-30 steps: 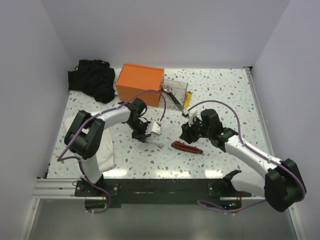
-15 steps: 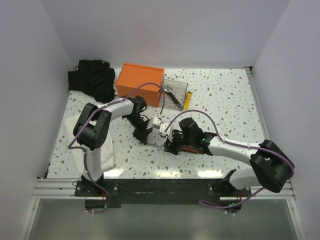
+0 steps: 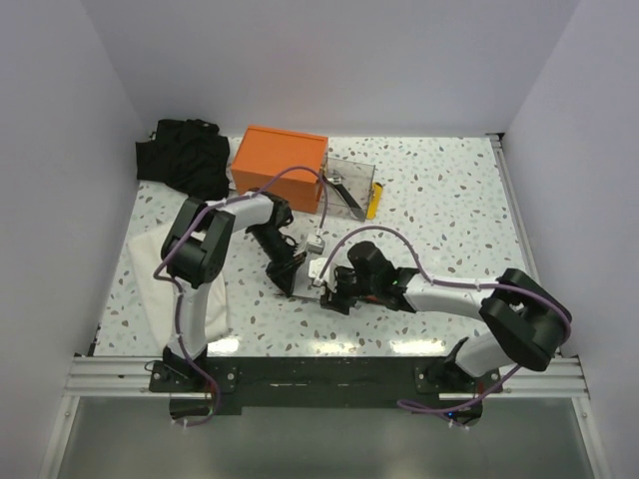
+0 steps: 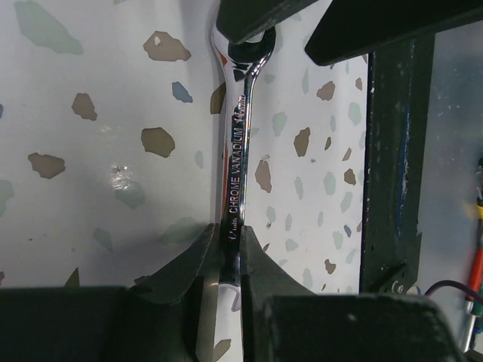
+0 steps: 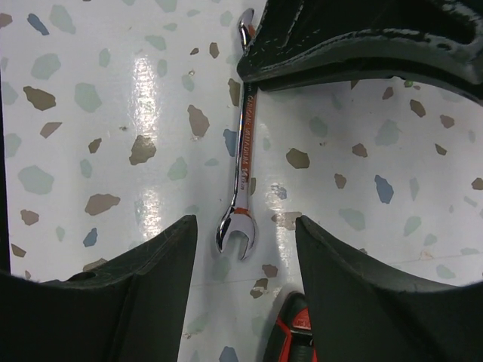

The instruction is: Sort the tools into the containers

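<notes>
My left gripper [image 4: 230,230] is shut on one end of a silver wrench [image 4: 240,151] that lies along the speckled table. In the right wrist view the same wrench [image 5: 243,151] points its open end between the fingers of my right gripper [image 5: 245,226]. That gripper is open and touches nothing. The red-and-black utility knife [image 5: 290,332] lies beside its right finger. From above, both grippers [image 3: 290,277] [image 3: 327,284] meet at mid-table. A clear tray [image 3: 367,172] beside the orange box [image 3: 280,165] holds another wrench [image 3: 339,185]. A yellow knife [image 3: 373,203] leans at the tray's right side.
A black cloth bundle [image 3: 185,158] lies at the back left beside the orange box. A white cloth [image 3: 160,269] covers the table's left side under the left arm. A black rail [image 4: 396,151] runs along the near edge.
My right arm has swung left from beside the red-and-black knife to the wrench, its jaws widening. The left gripper kept hold of the wrench and shifted slightly towards the near edge.
</notes>
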Controlling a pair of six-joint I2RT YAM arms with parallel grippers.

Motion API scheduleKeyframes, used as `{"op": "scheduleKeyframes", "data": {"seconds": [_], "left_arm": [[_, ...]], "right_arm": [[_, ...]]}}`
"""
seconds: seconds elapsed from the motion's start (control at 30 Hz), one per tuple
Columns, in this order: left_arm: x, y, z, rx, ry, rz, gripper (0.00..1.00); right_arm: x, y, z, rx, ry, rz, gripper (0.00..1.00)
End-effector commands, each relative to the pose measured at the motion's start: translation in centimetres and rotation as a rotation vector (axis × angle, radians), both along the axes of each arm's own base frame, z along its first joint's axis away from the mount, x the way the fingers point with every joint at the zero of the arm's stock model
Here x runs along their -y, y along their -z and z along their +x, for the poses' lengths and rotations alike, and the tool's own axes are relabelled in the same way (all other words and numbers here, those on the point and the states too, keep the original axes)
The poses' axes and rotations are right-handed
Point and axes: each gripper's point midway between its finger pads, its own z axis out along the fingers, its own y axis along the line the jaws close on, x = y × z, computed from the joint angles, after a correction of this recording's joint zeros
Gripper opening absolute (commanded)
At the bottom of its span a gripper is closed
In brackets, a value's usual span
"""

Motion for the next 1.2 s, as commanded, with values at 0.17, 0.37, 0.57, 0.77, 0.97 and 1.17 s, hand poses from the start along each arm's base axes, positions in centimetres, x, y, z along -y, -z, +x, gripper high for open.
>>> {"op": "scheduleKeyframes", "data": {"seconds": [0.17, 0.37, 0.57, 0.77, 0.97, 1.17], "left_arm": [[1.3, -2.1, 0.0, -0.115, -0.074, -0.073, 0.0], [1.2, -2.1, -0.6, -0.141, -0.082, -0.074, 0.0], [1.5, -2.7, -0.8, -0.159, -0.108, -0.112, 0.03], [3.7, -9.9, 3.3, -0.018, -0.223, -0.198, 0.33], [4.2, -19.6, 12.0, 0.449, -0.505, -0.219, 0.39], [0.1, -24.4, 19.6, 0.798, -0.799, -0.155, 0.39]], "right_arm": [[-1.0, 1.1, 0.2, 0.032, -0.066, -0.011, 0.59], [-0.7, 3.0, 0.0, 0.035, -0.079, -0.053, 0.56], [-0.6, 4.0, -0.4, 0.03, -0.097, -0.089, 0.1], [-0.2, 1.0, -0.1, 0.059, -0.058, -0.051, 0.0], [1.3, -8.4, 3.5, 0.025, 0.159, 0.121, 0.0], [6.7, -13.7, 11.0, -0.106, 0.643, 0.294, 0.0]]}}
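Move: Under the right hand, about 4 cm down and just 1 cm to its left, lies the open end of the wrench, whose other end the left fingers still pinch. The red utility knife lies roughly 11 cm to the right and 2 cm farther out; the clear tray is some 25 cm ahead and 6 cm to the right, the orange box about 27 cm ahead and 11 cm to the left. From the left hand, that open end is about 9 cm to the right and 2 cm back. Sinking some 4 cm almost straight down, the right hand shuts its open fingers on the wrench's open end while the left keeps its hold nearly still. The left fingers then open and let go, that hand leaving up about 20 cm and forward, its wrist tilting up; the right lifts the wrench, then carries it forward and somewhat right towards the clear tray, turning clockwise. ##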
